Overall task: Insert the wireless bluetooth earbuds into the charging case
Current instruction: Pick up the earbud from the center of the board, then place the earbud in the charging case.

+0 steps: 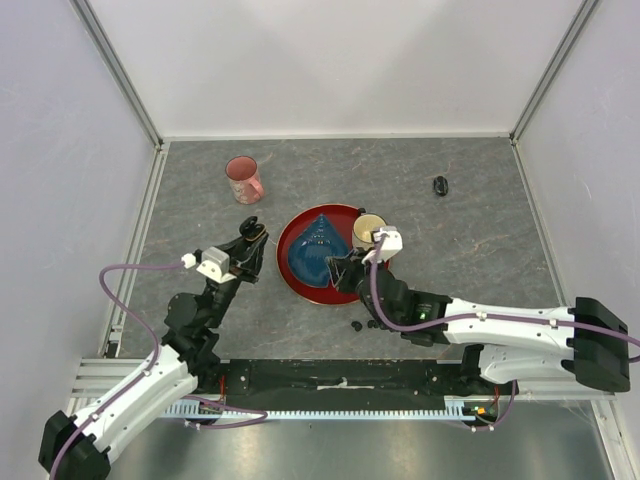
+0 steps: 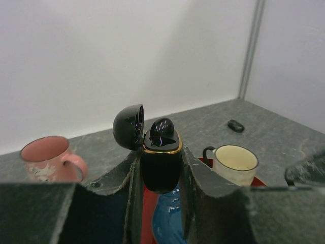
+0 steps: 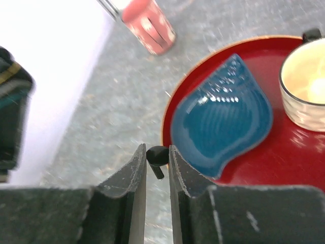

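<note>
My left gripper [image 2: 160,152] is shut on an upright black charging case [image 2: 160,170] with a gold rim. Its lid [image 2: 128,126] is flipped open to the left, and one glossy black earbud [image 2: 162,131] sits in it. From above, this case [image 1: 252,229] is held left of the red plate. My right gripper [image 3: 156,148] is shut on a tiny black earbud [image 3: 158,154] whose stem points down, above the plate. Two more small black earbuds [image 1: 357,325] [image 1: 373,323] lie on the table near the right arm.
A red plate [image 1: 285,250] carries a blue shell-shaped dish [image 1: 318,250] and a cream mug [image 1: 368,229]. A pink cup [image 1: 243,180] stands at the back left. A second black oval case [image 1: 440,185] lies at the back right. White walls enclose the grey table.
</note>
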### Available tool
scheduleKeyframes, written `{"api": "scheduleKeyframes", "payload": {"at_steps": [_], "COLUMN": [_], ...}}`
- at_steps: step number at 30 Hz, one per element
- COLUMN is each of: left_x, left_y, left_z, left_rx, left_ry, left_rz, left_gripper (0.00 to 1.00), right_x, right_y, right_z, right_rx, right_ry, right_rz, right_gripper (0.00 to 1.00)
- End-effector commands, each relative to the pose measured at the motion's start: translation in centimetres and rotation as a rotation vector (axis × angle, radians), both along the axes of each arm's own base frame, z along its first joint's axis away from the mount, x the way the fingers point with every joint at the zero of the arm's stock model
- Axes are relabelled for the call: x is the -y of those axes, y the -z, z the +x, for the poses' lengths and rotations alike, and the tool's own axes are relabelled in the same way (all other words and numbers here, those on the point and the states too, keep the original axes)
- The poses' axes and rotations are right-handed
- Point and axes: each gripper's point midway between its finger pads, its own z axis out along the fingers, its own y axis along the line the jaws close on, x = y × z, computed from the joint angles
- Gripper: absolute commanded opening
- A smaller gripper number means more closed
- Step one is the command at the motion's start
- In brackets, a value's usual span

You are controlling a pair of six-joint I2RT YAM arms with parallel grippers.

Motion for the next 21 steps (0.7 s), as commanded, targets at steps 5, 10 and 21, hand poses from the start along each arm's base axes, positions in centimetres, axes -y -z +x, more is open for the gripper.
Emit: {"api": "scheduleKeyframes", "payload": {"at_steps": [5, 10, 21], "left_x": [3.4, 4.6, 6.2], "left_y": [-2.4, -2.2, -2.6], "left_z": [-3.0, -4.0, -4.9], "left_rx": [0.173, 0.214, 0.266], "left_ry": [0.239, 0.316, 0.41], "left_rz": [-0.016, 0.015, 0.039], "left_gripper": [0.02, 0.02, 0.02], "right_x": [-0.1, 0.0, -2.9], "right_y": [-10.2, -14.0, -17.8], "right_z": [0.0, -1.0, -3.3], "right_rx": [0.249, 0.376, 0.48], "right_ry": [-0.014, -0.079, -0.262], "right_rz": [0.448, 0.558, 0.619], "right_gripper": [0.0, 0.0, 0.0]}}
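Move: The charging case, held open in the left gripper, lies about 14 cm to the left of the right gripper's earbud, some 4 cm farther out and 7 cm higher; from the left gripper, that earbud is about 14 cm right, 4 cm back and 7 cm below. From the right hand, the blue dish is 10 cm ahead, 3 cm left and 19 cm down, and the cream mug 13 cm ahead, 9 cm right and 16 cm down. Lift the right gripper about 14 cm, keeping the earbud pinched, rolling its left side up some 30 degrees and tipping the fingers up, then easing slightly left and back. Meanwhile bring the left gripper with the case some 6 cm right and half that back towards the earbud, swinging clockwise about 20 degrees. Keep both grips; stop short of touching. ##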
